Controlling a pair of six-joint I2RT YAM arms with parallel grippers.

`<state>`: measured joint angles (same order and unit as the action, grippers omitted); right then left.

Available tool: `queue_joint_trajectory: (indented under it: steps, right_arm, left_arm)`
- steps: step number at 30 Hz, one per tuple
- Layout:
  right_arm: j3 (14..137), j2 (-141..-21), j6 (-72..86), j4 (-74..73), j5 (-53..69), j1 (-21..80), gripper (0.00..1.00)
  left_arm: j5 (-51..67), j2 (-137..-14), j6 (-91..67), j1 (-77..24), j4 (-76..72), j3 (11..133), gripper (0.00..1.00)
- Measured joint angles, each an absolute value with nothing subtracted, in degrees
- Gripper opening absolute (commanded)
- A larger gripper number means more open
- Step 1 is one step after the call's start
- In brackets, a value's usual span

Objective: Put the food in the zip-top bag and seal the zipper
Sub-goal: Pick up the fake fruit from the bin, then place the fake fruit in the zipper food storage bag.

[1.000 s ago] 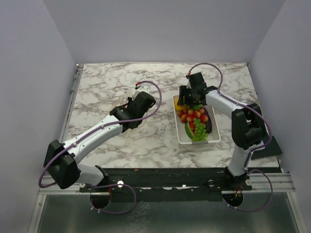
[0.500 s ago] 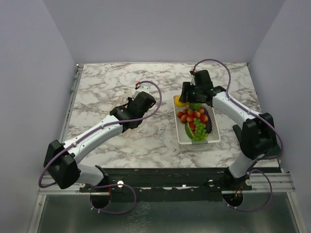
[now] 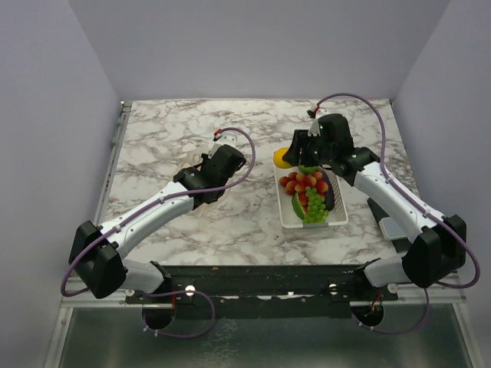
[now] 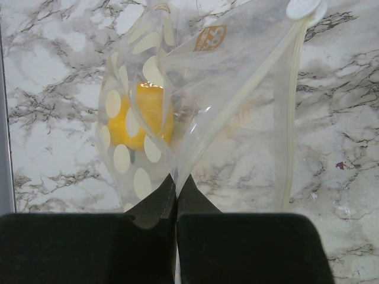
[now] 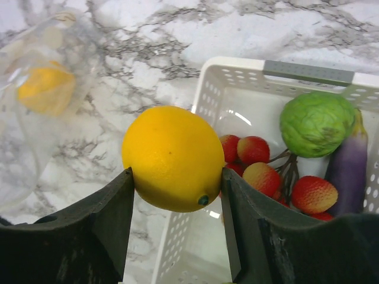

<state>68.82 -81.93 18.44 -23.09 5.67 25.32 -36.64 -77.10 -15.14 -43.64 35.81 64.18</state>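
My right gripper (image 5: 176, 171) is shut on a round yellow-orange toy orange (image 5: 173, 158), held in the air over the far left corner of the white basket (image 5: 237, 64). In the top view the orange (image 3: 282, 159) shows over the basket's far left corner. The clear zip-top bag (image 4: 195, 89) with white dots lies on the marble, and my left gripper (image 4: 176, 177) is shut on its near edge. A yellow food piece (image 4: 148, 115) sits inside the bag. The zipper (image 4: 289, 118) runs along the right edge, gaping open.
The basket holds red strawberries (image 5: 254, 151), a green piece (image 5: 317, 123), a purple eggplant (image 5: 346, 168), green grapes (image 3: 314, 208) and a watermelon slice (image 3: 298, 205). From the right wrist, the bag (image 5: 35, 94) is blurred at upper left. Grey walls ring the table.
The right gripper rose out of the basket with the orange and stayed over its far left corner; that arm's elbow swung out to the right. The left arm stayed still.
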Motion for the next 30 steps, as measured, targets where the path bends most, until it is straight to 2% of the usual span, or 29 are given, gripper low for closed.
queue_joint_trajectory:
  steps: [12, 22, 30]
  right_arm:
    - [68.18, -75.00, 21.06, -23.18, 8.64, 34.54, 0.22]
    - [68.05, -75.68, 24.01, -20.67, 10.57, 42.24, 0.22]
    - [68.05, -80.55, 26.33, -17.12, 11.25, 45.47, 0.22]
  left_arm:
    - [-36.86, -77.10, -15.14, -43.64, 35.81, 64.18, 0.00]
    - [-36.91, -77.10, -15.16, -43.64, 35.81, 64.16, 0.00]
    - [-36.91, -77.10, -15.16, -43.64, 35.81, 64.16, 0.00]
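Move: The right hand already holds the yellow round fruit; the bag's open mouth lies about 15 cm to its left, 3 cm back and 7 cm lower. The yellow pepper inside the bag is roughly 23 cm left and level ahead, and the bin's middle 11 cm right and 8 cm back. From the left hand, gripping the bag's lip, the mouth is some 4 cm ahead and 4 cm right. The right hand carries the fruit 13 cm left and 10 cm back towards the bag, turning 20 degrees counter-clockwise. ##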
